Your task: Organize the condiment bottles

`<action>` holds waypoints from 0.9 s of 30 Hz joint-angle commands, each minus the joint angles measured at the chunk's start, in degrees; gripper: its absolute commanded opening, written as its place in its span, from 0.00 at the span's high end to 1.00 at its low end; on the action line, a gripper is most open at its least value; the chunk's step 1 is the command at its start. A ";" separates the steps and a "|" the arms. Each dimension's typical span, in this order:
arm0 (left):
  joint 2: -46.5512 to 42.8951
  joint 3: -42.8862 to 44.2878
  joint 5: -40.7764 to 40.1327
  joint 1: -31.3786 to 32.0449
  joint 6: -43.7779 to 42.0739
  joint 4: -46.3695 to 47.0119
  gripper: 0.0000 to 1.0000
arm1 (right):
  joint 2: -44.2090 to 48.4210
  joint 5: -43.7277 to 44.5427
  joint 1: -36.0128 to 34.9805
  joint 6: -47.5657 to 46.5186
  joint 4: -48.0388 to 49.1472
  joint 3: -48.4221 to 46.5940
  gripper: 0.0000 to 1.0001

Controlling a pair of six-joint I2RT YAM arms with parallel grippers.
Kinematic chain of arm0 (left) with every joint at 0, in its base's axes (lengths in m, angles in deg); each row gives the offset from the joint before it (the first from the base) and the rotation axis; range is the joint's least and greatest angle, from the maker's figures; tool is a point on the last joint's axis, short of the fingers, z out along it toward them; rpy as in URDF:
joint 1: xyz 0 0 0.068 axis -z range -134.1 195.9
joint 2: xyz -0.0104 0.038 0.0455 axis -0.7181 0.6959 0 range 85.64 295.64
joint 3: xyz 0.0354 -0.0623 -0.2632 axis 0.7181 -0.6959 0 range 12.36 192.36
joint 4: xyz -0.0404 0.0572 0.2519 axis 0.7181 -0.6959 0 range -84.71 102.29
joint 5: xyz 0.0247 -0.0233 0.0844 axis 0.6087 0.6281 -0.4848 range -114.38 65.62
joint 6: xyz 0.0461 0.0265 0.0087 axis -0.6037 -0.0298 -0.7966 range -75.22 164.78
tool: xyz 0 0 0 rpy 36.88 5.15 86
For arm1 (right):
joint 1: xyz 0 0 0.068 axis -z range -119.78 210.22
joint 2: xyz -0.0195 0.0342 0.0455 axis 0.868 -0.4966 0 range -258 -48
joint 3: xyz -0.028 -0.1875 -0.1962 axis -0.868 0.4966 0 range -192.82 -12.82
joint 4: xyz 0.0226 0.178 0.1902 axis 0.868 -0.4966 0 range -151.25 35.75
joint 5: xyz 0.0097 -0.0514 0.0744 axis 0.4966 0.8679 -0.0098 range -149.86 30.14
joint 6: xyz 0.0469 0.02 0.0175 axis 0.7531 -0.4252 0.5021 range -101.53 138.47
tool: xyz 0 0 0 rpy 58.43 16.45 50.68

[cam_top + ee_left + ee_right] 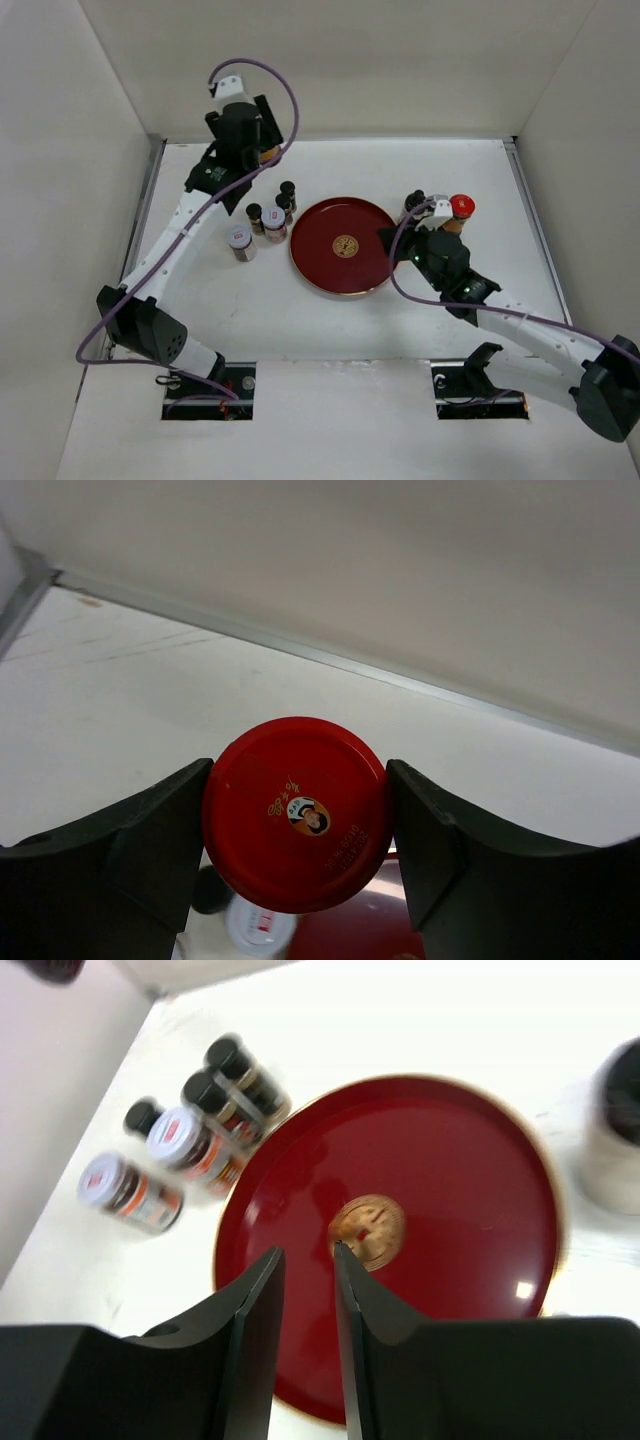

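Observation:
In the left wrist view my left gripper (298,770) is shut on the red lid of a jar (295,815), which is lifted near the back left wall. In the top view that gripper (250,150) hangs behind a cluster of condiment bottles: a white-lidded jar (240,240), another lidded jar (273,226) and small black-capped bottles (287,192). My right gripper (308,1255) hovers over the round dark-red tray (450,1190), its jaws nearly shut with only a narrow slit and nothing between them. A red-capped jar (461,207) and a dark-capped jar (415,203) stand right of the tray.
The tray (320,262) lies mid-table with nothing on it. White walls enclose the table at the back and both sides. The cluster of bottles (180,1140) stands close to the tray's left rim. The right arm (520,325) stretches across the near right.

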 commanded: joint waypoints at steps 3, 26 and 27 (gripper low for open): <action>-0.91 3.78 1.48 10.82 0.72 7.31 0.68 | 5.34 3.64 5.46 3.80 2.40 2.69 0.60; 22.74 3.26 9.22 15.85 3.80 19.35 0.68 | 8.69 4.61 10.57 5.65 1.79 5.42 0.17; 23.00 3.00 9.22 15.85 3.63 19.53 0.67 | 8.60 4.61 10.57 5.65 1.87 5.42 0.17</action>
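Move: The left hand holds a chili jar high up; the plate it is carried to has its middle some 22 cm to the right, 5 cm back and 32 cm below. Two small black-capped bottles stand about 4 cm ahead and 6 cm right of that hand. From the right hand, the white bottle is roughly 17 cm ahead and 9 cm right, the yellow-label bottle 15 ahead and 14 right; the plate's middle lies 10 ahead and 10 left. Keeping its grip on the jar, the left arm swings about 20 cm right to the plate and, as that sweep eases off, sinks nearly 20 cm over its far part, slowing at the end, the wrist turning clockwise and tipping down. Meanwhile the right hand shifts 8 cm right, opens wide and turns some 15 degrees clockwise towards the white bottle, then stays there, touching nothing. ##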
